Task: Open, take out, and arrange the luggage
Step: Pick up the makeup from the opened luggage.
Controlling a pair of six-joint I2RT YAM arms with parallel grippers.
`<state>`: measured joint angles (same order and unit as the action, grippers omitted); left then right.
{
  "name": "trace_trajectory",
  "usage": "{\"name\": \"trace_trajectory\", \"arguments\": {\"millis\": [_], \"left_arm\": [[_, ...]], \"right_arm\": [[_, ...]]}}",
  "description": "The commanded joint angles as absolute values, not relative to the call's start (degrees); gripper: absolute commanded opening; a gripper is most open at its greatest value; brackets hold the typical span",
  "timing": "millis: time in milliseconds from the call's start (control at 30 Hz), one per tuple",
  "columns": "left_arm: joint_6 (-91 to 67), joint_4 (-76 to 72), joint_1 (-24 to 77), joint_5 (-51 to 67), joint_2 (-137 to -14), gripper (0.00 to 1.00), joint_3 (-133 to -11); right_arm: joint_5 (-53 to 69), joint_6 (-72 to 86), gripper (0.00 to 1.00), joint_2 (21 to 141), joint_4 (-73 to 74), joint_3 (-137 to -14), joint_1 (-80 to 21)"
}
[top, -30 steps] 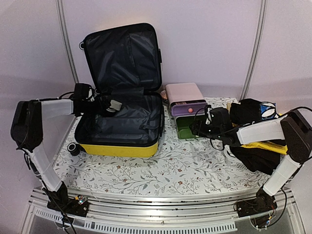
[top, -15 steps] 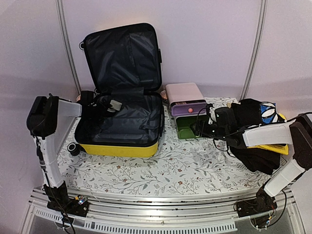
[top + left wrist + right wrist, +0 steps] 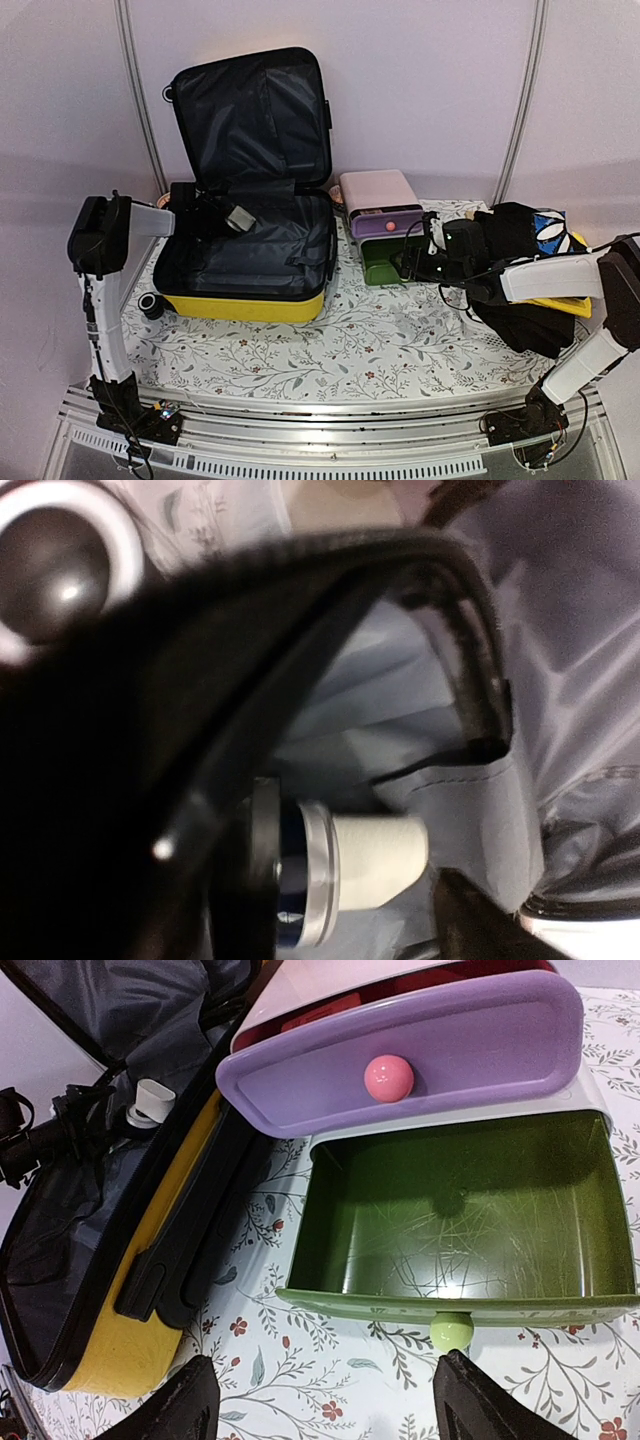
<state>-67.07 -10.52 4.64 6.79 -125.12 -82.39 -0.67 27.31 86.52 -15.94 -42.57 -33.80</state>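
Observation:
The yellow luggage (image 3: 245, 305) lies open on the table, its black-lined lid (image 3: 250, 110) standing upright. My left gripper (image 3: 228, 218) reaches into the back left of the lower half. A small bottle (image 3: 375, 858) with a white cap, a silver ring and a dark blue body lies between its wide jaws; whether they touch it I cannot tell. The right wrist view shows the bottle (image 3: 150, 1100) poking up from the luggage (image 3: 110, 1360). My right gripper (image 3: 330, 1410) hangs open and empty over the cloth, just in front of the green drawer's knob (image 3: 451, 1332).
A small drawer box (image 3: 378, 188) stands right of the luggage, its purple drawer (image 3: 400, 1060) slightly open and its green drawer (image 3: 470, 1210) pulled out, nothing in it. Black clothing (image 3: 520, 300) is piled at the far right. A luggage wheel (image 3: 150, 305) sticks out front left.
The left arm's elbow has swung in toward the luggage and its gripper has shifted slightly right around the bottle, jaws narrowing a little. The right gripper has hardly moved.

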Motion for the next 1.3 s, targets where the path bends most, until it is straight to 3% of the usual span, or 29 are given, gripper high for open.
{"name": "trace_trajectory", "arguments": {"millis": [0,133,300,367,433,533,600,767,933,1100,1233,1267], "left_arm": [[-70.85,-15.96,4.56,9.84,-129.74,0.74,-81.74],[-71.14,-16.62,4.60,11.08,-131.39,0.73,-82.96],[-69.08,-15.79,4.83,12.72,-132.18,0.49,-83.74],[-68.15,-14.47,5.19,12.22,-131.91,0.47,-83.91],[-66.78,-12.61,5.56,11.01,-131.32,0.49,-84.05],[-63.31,-5.54,6.24,8.05,-130.62,0.65,-86.16],[-60.54,0.66,6.72,5.39,-131.05,0.70,-89.86],[-58.82,19.59,7.87,-1.98,-135.90,0.71,-102.80],[-59.18,28.23,8.50,-0.92,-141.99,0.67,-112.53],[-60.84,32.86,8.56,-3.99,-142.69,0.43,-114.92],[-60.70,32.53,8.60,-5.65,-139.55,0.11,-112.50],[-60.39,32.52,8.59,-5.63,-138.36,0.07,-111.88]], "right_arm": [[-0.12,26.56,0.76,84.61,-17.24,-41.87,-34.10],[-0.12,26.37,0.76,84.61,-17.26,-41.95,-34.15],[-0.18,26.38,0.76,84.84,-17.31,-41.99,-34.10],[-0.12,26.52,0.76,85.14,-17.25,-42.16,-34.12],[-0.01,26.69,0.76,85.44,-17.29,-42.29,-34.10],[0.21,26.97,0.76,85.53,-17.31,-42.29,-34.10],[0.26,27.07,0.76,85.35,-17.32,-42.19,-34.12],[0.22,27.28,0.76,84.96,-17.45,-41.68,-34.10],[0.21,27.59,0.76,84.91,-17.53,-41.26,-34.15],[-0.04,28.02,0.76,84.07,-17.61,-40.34,-34.10],[-0.23,27.97,0.76,83.74,-17.75,-40.01,-34.11],[-0.24,28.02,0.76,83.69,-17.73,-40.04,-34.10]]}}
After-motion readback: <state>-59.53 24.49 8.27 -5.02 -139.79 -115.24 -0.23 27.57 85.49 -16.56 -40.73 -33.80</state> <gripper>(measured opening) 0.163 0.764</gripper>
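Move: The makeup lies just off my wide-open left fingertips in the far left corner of the opened luggage, about 4 cm to the right, 2 cm ahead and 2 cm lower. The raised lid stands some 12 cm ahead and 9 cm right, its middle well above my hand; outside the luggage the pink bowl sits roughly 16 cm left and 5 cm ahead. From my right hand, the makeup is about 46 cm left and 20 cm ahead. I ease my left hand about 2 cm forward at the makeup and bring the fingers partway together, then reopen them. I go down some 3 cm and slightly farther forward, tipping the fingers about 15 degrees down as the hand rolls left side up, and close them nearly shut right beside the makeup's dark body. ##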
